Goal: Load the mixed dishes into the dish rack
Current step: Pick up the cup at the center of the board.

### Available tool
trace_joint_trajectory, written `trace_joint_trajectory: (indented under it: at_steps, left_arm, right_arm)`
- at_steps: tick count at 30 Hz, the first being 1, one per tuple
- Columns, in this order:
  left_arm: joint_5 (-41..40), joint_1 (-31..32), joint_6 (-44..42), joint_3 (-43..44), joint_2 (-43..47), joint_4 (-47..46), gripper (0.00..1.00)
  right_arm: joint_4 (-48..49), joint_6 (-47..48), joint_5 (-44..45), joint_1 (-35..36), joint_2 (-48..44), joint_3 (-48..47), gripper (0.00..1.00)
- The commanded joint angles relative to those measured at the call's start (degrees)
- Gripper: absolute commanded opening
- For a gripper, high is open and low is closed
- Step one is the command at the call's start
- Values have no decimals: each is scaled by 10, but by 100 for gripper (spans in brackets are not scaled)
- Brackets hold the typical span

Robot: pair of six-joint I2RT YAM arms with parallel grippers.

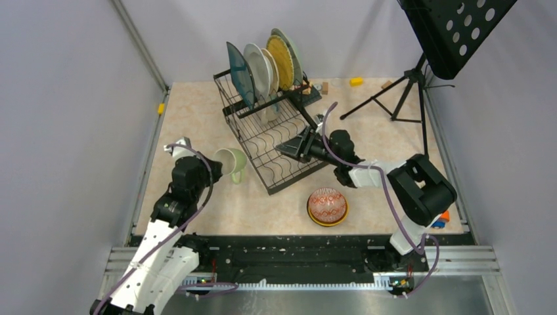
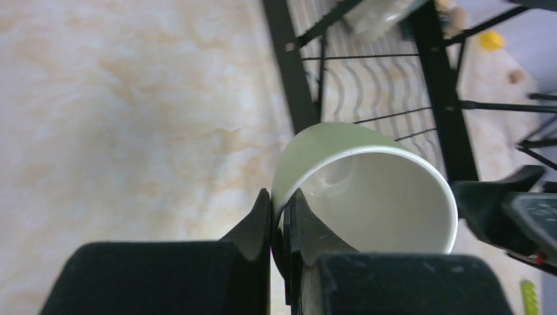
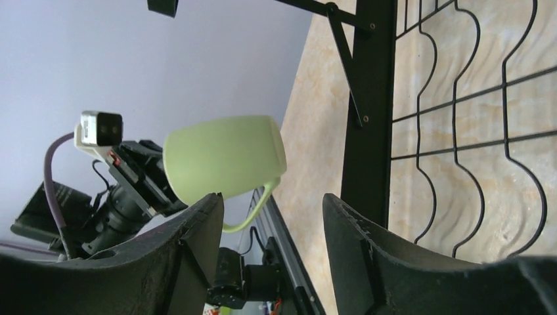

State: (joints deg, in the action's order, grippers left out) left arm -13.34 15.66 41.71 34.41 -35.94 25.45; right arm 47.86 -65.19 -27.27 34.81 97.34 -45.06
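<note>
My left gripper (image 1: 217, 161) (image 2: 281, 203) is shut on the rim of the light-green mug (image 1: 231, 162) (image 2: 368, 197). It holds the mug tilted on its side above the table, just left of the dish rack (image 1: 253, 141) (image 2: 289, 65). The right wrist view shows the same mug (image 3: 223, 157) in the air beyond the rack's black frame (image 3: 368, 98). Over the rack's lower wavy tray, my right gripper (image 1: 289, 146) (image 3: 272, 210) stands open with nothing between its fingers. Several plates (image 1: 257, 65) stand in the upper section. A red-patterned bowl (image 1: 327, 205) sits in a yellow-orange one near the front.
A black music stand (image 1: 453, 26) on a tripod (image 1: 401, 98) occupies the back right. Small blocks (image 1: 356, 81) lie behind the rack, and a yellow one (image 1: 161, 108) sits at the left edge. Grey walls close in the left side and the back.
</note>
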Motion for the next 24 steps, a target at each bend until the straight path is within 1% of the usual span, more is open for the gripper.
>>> trace_joint_trajectory:
  at_steps: [1, 5, 8, 12, 18, 22, 24]
  left_arm:
    - [110, -2, -29, 32, -23, -186, 0]
    - [173, -2, -15, 35, -59, -246, 0]
    - [200, -2, 5, 24, -73, -322, 0]
    - [237, -2, 10, 23, -92, -397, 0]
    - [275, -2, 43, 33, -139, -470, 0]
    - [298, -2, 66, 32, -165, -517, 0]
    - [313, -2, 72, 34, -175, -540, 0]
  right_arm:
    - [103, -41, -16, -7, -28, 36, 59]
    - [128, -46, -13, -7, -38, 63, 59]
    - [129, -40, -4, -7, -52, 76, 59]
    - [141, -29, 11, -7, -64, 87, 59]
    - [251, -43, -16, -5, -54, 90, 58]
    - [288, -48, -35, -5, -48, 77, 57]
    - [286, -51, -38, -3, -44, 71, 56]
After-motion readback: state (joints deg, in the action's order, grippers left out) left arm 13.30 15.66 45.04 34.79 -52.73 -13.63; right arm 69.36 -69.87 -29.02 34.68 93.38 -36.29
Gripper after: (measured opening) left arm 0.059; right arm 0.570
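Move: The left fingers already hold the green cup by its rim; the open right gripper, where the cup is heading, lies about 20 cm to the right of the left hand, 6 cm farther out and roughly level. From the right hand, the cup's middle is some 16 cm to the left and 3 cm back, at about the same height. The dish rack's lower tray has its middle 6 cm ahead of the right hand and 15 cm below; the patterned bowl sits 16 cm right and 15 cm back. Keeping its pinch on the rim, the left hand carries the cup about 10 cm to the right, rising some 8 cm and reaching forward 6 cm, over the rack's left edge towards the right gripper, while its fingers swing clockwise some 25 degrees and tip up to point nearly level. The right hand, fingers staying open and pointing left, first sinks a little as it draws back about 3 cm and slightly right, then lifts to 5 cm above its start and tips its fingertips up, without touching the cup. ##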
